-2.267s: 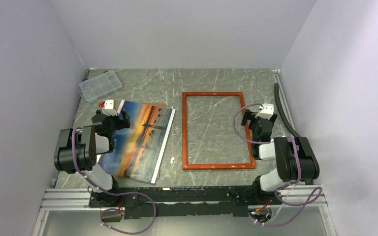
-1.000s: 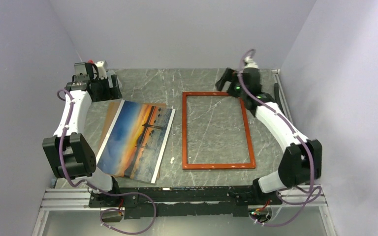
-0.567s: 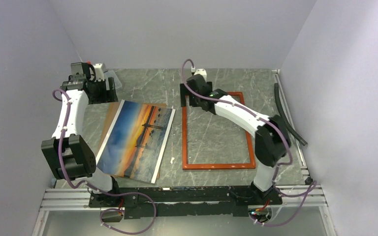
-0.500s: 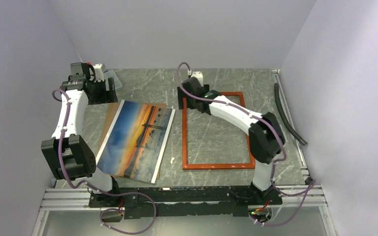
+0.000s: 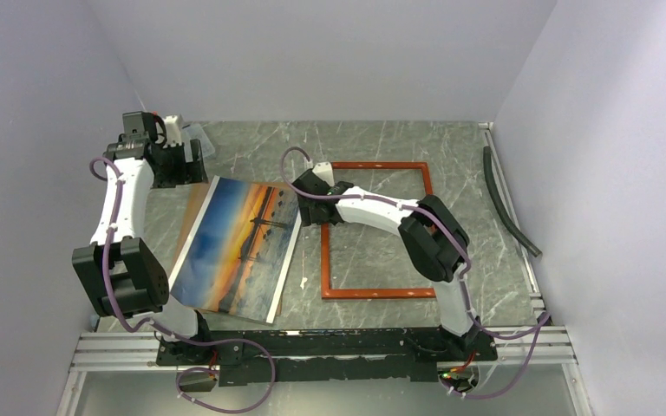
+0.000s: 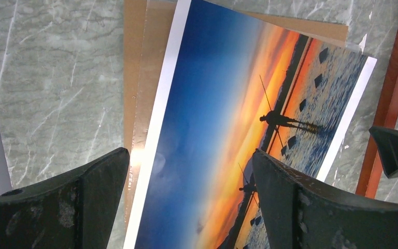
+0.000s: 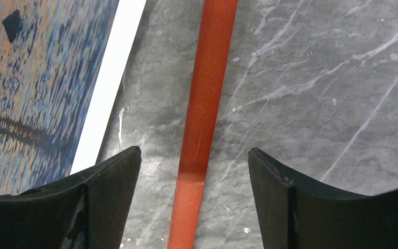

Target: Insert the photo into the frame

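Observation:
The photo [image 5: 238, 247], an orange sunset print with a white border, lies slanted at the table's left on a brown backing board [image 6: 134, 62]. The red-orange frame [image 5: 386, 293] lies flat to its right. My left gripper [image 5: 178, 166] hangs open above the photo's far end; in the left wrist view its jaws [image 6: 190, 155] are over the photo [image 6: 223, 119] without touching it. My right gripper [image 5: 305, 194] is open and low over the frame's left bar. In the right wrist view the bar [image 7: 207, 104] runs between the fingers of the gripper [image 7: 194, 150], with the photo's edge [image 7: 31, 78] at left.
A clear plastic organiser box [image 5: 201, 139] sits at the far left corner behind my left gripper. A black hose [image 5: 507, 204] lies along the right wall. A small white scrap [image 5: 302, 282] rests between photo and frame. Walls close in on three sides.
My right arm has swung from the frame's right bar across its top to the left bar beside the photo. The left arm has risen.

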Action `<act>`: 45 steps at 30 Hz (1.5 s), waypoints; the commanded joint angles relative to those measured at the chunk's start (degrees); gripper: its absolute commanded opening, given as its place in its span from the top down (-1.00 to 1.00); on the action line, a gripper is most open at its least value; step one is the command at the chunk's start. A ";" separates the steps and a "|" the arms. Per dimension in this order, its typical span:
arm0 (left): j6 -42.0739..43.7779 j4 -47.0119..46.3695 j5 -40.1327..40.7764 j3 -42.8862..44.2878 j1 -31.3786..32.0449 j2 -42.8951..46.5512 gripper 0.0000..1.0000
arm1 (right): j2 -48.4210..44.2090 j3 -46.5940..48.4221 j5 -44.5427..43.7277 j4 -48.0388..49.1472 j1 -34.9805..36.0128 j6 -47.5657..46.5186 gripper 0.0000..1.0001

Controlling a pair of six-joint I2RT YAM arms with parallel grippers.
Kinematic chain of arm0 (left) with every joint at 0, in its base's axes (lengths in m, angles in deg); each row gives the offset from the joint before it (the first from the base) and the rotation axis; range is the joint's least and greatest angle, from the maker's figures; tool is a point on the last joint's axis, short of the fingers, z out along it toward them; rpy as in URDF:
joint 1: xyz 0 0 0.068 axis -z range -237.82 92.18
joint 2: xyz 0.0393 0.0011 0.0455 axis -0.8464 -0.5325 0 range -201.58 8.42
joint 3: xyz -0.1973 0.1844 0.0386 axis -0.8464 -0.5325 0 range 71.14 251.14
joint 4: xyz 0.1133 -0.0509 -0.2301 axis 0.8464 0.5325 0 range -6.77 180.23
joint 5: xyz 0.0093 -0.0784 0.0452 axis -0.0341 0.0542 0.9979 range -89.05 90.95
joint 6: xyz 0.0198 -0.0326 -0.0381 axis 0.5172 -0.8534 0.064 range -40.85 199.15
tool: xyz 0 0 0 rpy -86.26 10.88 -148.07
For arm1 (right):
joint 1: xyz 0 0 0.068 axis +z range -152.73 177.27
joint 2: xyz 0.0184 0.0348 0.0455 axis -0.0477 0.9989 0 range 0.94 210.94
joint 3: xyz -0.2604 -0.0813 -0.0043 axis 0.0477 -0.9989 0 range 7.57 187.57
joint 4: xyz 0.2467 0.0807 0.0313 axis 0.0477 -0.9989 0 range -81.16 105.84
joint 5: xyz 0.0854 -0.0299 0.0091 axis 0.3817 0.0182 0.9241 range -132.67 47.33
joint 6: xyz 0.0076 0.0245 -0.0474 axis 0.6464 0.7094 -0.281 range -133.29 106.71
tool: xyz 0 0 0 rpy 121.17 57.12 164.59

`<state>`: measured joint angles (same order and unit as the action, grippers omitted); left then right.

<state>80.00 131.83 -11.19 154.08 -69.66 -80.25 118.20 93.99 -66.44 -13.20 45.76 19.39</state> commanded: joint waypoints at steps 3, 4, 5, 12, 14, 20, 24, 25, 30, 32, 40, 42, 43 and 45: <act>-0.06 3.91 0.28 4.40 -0.43 1.11 -0.89 | 2.31 -0.91 -0.70 2.11 0.60 3.59 -0.42; 0.19 4.03 0.42 4.38 -0.47 1.24 -0.89 | 2.73 -1.16 -0.55 2.40 0.74 3.82 -0.37; 0.57 4.05 0.46 4.20 -0.47 1.48 -0.89 | 3.23 -1.28 -0.45 2.71 0.78 3.95 -0.34; 2.22 5.95 1.03 3.76 -0.47 2.22 -0.89 | 4.41 -0.89 -0.72 2.76 1.11 4.77 0.00; 2.44 6.15 0.34 3.48 -0.47 2.59 -0.89 | 3.58 -0.59 -0.73 2.42 1.16 4.64 0.30; 2.82 6.91 -3.68 2.71 -0.38 2.59 -0.89 | -1.53 7.12 1.58 -4.37 1.16 5.77 0.75; 3.57 7.06 -5.69 1.90 -0.23 2.09 -0.89 | -6.35 13.89 4.92 -8.98 1.14 7.03 0.84; 3.63 6.96 -6.38 1.55 -0.10 2.13 -0.89 | -7.56 15.30 6.23 -9.53 1.09 7.50 0.84; 3.67 6.51 -8.37 -0.35 2.56 3.07 -0.89 | -10.60 22.39 12.31 -12.61 0.24 10.23 0.85; 3.25 6.57 -9.05 -0.97 4.34 3.63 -0.89 | -11.37 23.96 16.36 -12.46 -0.54 11.61 0.86; 1.04 5.76 -11.85 -0.67 13.21 7.61 -0.89 | -14.38 25.57 31.72 -8.16 -5.01 17.38 0.86; 0.65 6.05 -13.24 0.36 14.23 8.29 -0.89 | -14.95 25.82 35.67 -7.06 -6.25 18.84 0.86; 0.45 6.11 -13.59 0.92 14.86 8.59 -0.89 | -15.30 25.64 37.66 -6.18 -6.84 19.94 0.86; -0.05 6.38 -14.30 2.05 16.02 9.08 -0.89 | -15.95 24.77 41.04 -3.92 -7.92 22.08 0.86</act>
<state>81.77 138.54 -22.14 152.83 -55.17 -73.54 105.72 117.13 -34.98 -23.58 39.53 37.12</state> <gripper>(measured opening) 0.942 0.281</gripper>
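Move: The right hand, fingers open, stands over the frame's left bar, whose middle is about 3 cm below it and 2 cm back. The frame's far bar is some 15 cm ahead and 14 cm right; the photo's middle lies about 22 cm left and 8 cm back, slightly lower than the left bar. From the left hand, the frame's left bar is roughly 31 cm right, 4 cm back and 18 cm down, and the photo's middle about 8 cm right and 10 cm back, equally low. The right fingers pinch the frame's left bar after sinking about 3 cm astride it, then carry it up some 27 cm and a little left, the wrist rolling about 40 degrees so the hand's left side rises. The left hand, still open, drifts back at first, then swings about 12 cm right over the photo towards the lifted bar, turning clockwise. ##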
